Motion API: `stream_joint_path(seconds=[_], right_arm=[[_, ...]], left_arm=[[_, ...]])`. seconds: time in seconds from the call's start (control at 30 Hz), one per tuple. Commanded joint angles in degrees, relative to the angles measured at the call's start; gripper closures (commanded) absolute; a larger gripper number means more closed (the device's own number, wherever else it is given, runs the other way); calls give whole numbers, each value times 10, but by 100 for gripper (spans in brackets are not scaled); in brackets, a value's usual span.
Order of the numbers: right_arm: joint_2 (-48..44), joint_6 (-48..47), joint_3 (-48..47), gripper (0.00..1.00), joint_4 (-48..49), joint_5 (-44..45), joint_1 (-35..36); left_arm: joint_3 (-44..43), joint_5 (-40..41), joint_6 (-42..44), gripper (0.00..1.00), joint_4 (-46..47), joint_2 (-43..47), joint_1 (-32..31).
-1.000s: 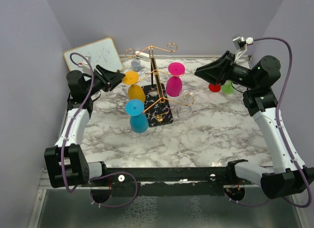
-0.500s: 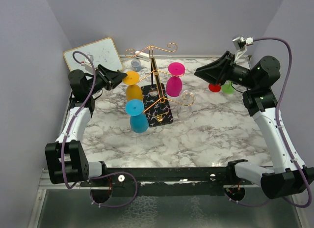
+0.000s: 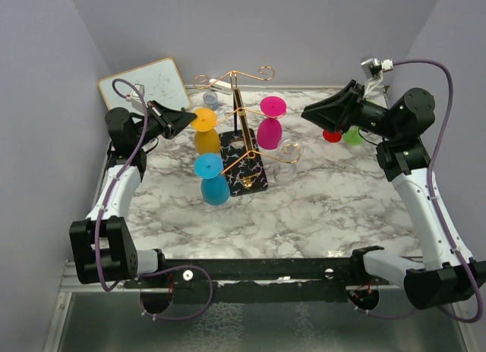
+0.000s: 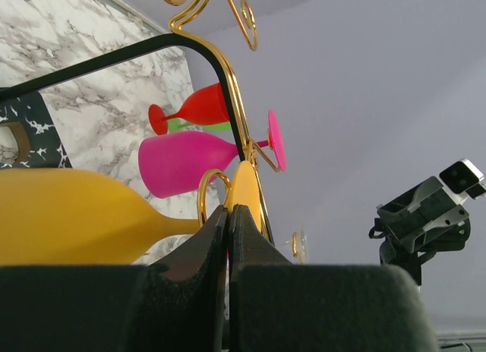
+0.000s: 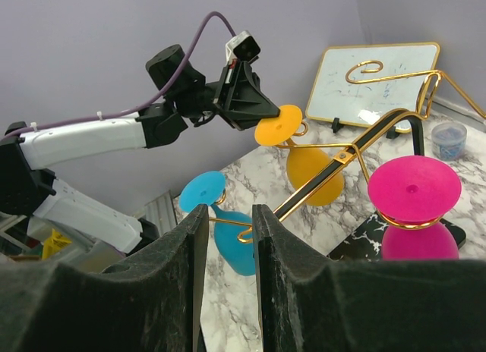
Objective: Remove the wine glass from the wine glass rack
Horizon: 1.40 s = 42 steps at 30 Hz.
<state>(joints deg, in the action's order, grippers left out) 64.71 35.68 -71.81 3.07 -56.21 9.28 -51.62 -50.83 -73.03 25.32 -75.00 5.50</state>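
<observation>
The wine glass rack (image 3: 237,102) is a gold wire stand on a black veined base (image 3: 254,181). A yellow wine glass (image 3: 207,143) hangs upside down from its left arm, foot (image 3: 202,119) uppermost. My left gripper (image 3: 187,118) is shut on the rim of that foot; in the left wrist view the yellow disc (image 4: 247,194) sits pinched between the closed fingers (image 4: 205,242). A blue glass (image 3: 215,189), a pink glass (image 3: 269,132) and a clear glass (image 3: 288,151) also hang there. My right gripper (image 3: 307,111) hovers open to the rack's right, holding nothing.
A red glass (image 3: 332,135) and a green glass (image 3: 352,135) stand on the marble table behind the right gripper. A small whiteboard (image 3: 152,83) leans at the back left, with a small clear cup (image 3: 210,100) behind the rack.
My left gripper has edged right to the yellow glass's foot and closed on it. The right arm has stayed where it was.
</observation>
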Motion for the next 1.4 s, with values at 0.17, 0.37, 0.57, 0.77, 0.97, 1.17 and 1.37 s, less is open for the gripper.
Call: stream_joint_path(seconds=[0.17,0.37,0.57,0.77,0.97,1.17,1.37], right_arm=[[-16,3,10,70,20,10,-1],[-17,6,13,70,24,11,-1],[-17,11,16,70,30,7,-1],[-20,12,19,70,33,7,-2],[-19,15,20,70,38,8,-1],[-16,17,20,70,42,8,-1],[-11,18,17,70,47,11,-2]], left_arm=[[-14,-30,-36,100,29,26,-2],[-27,-31,-8,100,-26,36,-7],[-34,-29,-17,100,-10,19,-32],[-67,-11,-5,100,-9,-16,-45],[-113,3,4,100,-9,-65,-53],[-173,34,38,100,-45,-103,-55],[-235,49,28,100,-44,-141,-55]])
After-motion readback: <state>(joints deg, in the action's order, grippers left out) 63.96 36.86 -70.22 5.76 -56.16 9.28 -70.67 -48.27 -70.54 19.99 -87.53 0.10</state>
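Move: The left fingers already pinch the near-left rim of the yellow wine glass's foot. The glass still hangs on the rack's middle-left hook, its middle about 4 cm right of the hand, 1 cm back and 6 cm down. The empty rear-left hook is roughly 8 cm ahead, 2 cm right and 4 cm higher; the pink glass lies 20 cm right, 3 cm ahead and 6 cm down; the blue glass 11 cm back, 4 cm right and 11 cm down. From the right hand, the yellow glass is some 26 cm left, 1 cm ahead and 16 cm below. Keeping its pinch on the foot of the yellow wine glass, the left hand first eases back and up a little under 2 cm, then shifts about 3 cm to the right. From there it swings forward some 7 cm while rising further, carrying the glass off the middle-left hook towards the empty rear-left one; the wrist barely turns. ##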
